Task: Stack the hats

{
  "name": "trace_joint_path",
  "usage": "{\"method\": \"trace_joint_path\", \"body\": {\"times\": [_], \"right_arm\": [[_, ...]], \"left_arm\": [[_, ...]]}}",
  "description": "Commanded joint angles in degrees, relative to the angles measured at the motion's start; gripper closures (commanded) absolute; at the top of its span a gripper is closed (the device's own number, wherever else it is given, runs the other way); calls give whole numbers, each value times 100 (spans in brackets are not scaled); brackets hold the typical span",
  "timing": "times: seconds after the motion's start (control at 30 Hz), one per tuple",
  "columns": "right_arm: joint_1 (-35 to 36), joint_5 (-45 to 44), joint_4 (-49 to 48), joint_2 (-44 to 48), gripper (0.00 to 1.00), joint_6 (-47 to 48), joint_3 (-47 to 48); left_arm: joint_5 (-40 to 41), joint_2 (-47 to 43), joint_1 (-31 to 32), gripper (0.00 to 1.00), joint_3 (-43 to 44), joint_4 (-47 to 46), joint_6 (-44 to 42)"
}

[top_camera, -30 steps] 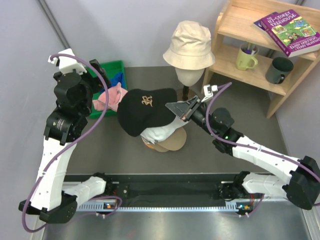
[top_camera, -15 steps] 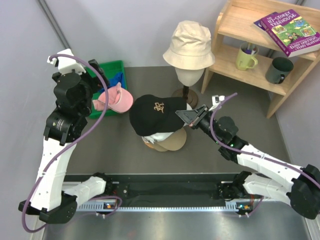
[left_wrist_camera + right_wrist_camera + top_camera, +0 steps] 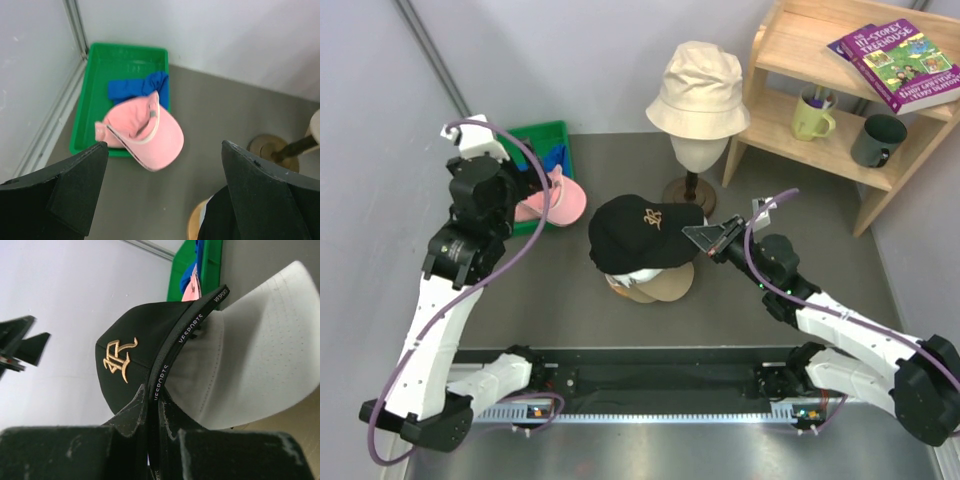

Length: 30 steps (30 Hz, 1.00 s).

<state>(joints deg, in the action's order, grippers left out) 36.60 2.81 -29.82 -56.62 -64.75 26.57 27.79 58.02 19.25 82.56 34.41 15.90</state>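
My right gripper (image 3: 705, 238) (image 3: 152, 397) is shut on the edge of a black cap with a gold logo (image 3: 642, 230) (image 3: 125, 355). The black cap sits over a white cap (image 3: 250, 355) on a tan cap (image 3: 665, 288) at the table's middle. A pink cap (image 3: 558, 198) (image 3: 145, 132) lies half over the rim of a green tray (image 3: 542, 133) (image 3: 100, 65), which holds a blue cloth (image 3: 137, 86). Above the pink cap hovers my left gripper (image 3: 532, 188) (image 3: 163, 145), open and empty. A cream bucket hat (image 3: 698, 88) rests on the head form.
The head form's stand (image 3: 690, 190) rises just behind the stack. A wooden shelf (image 3: 790, 60) at the back right carries a book (image 3: 895, 62) and two mugs. A grey wall runs along the left, and the arms' rail (image 3: 660, 385) crosses the near edge.
My right gripper has carried the black cap right and down onto the white and tan caps. My left arm has shifted slightly right and lower, towards the pink cap.
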Motion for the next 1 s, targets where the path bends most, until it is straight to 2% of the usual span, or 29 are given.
{"method": "trace_joint_path", "body": {"times": [0.0, 0.1, 0.17, 0.33, 0.37, 0.47, 0.73, 0.97], "right_arm": [[-188, -70, 669, 116, 100, 173, -152], [-215, -87, 986, 256, 100, 357, -161], [-241, -122, 1075, 344, 100, 506, -230], [-364, -44, 1373, 406, 100, 815, -319], [-373, -52, 1391, 389, 100, 867, -362], [-469, -44, 1505, 231, 100, 946, -398], [-777, -157, 2217, -357, 100, 1113, -389], [-909, -447, 2965, -710, 100, 1482, -179]], "left_arm": [[-545, -54, 0, 1, -626, -49, 255], [-1019, -202, 0, 1, -1206, -57, 274], [-1608, -361, 0, 1, -1792, -267, 221], [-3022, -634, 9, 2, -2516, -497, 150], [-3504, -660, 0, 2, -2622, -549, 211], [-4043, -862, 9, 3, -3166, -909, 466], [-4238, -1161, 9, 4, -4116, -1490, 1090], [-4256, -1003, 9, 5, -4415, -1622, 1178]]}}
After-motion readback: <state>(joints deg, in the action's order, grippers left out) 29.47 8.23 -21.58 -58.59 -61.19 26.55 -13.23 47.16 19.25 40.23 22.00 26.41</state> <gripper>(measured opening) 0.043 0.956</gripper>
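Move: The black cap is pinched by its brim in the right hand. The white cap it is going onto lies roughly 12 cm left of that hand, 3 cm back and 6 cm below; the bucket hat stands about 24 cm ahead, 1 cm to the right and 14 cm higher. From the left hand, the black cap's crown is some 19 cm right, 3 cm back and 19 cm below, and the pink cap about 15 cm ahead, 2 cm left and 37 cm down. Still pinching the black cap's brim, the right hand lowers it about 5 cm over the white cap while easing slightly right, then a little forward. The left hand swoops some 23 cm down and 12 cm right, drawing back, to the crown's rear edge, tipping down and turning clockwise about 35 degrees with fingers wide open; its touch on the cap can't be made out. ##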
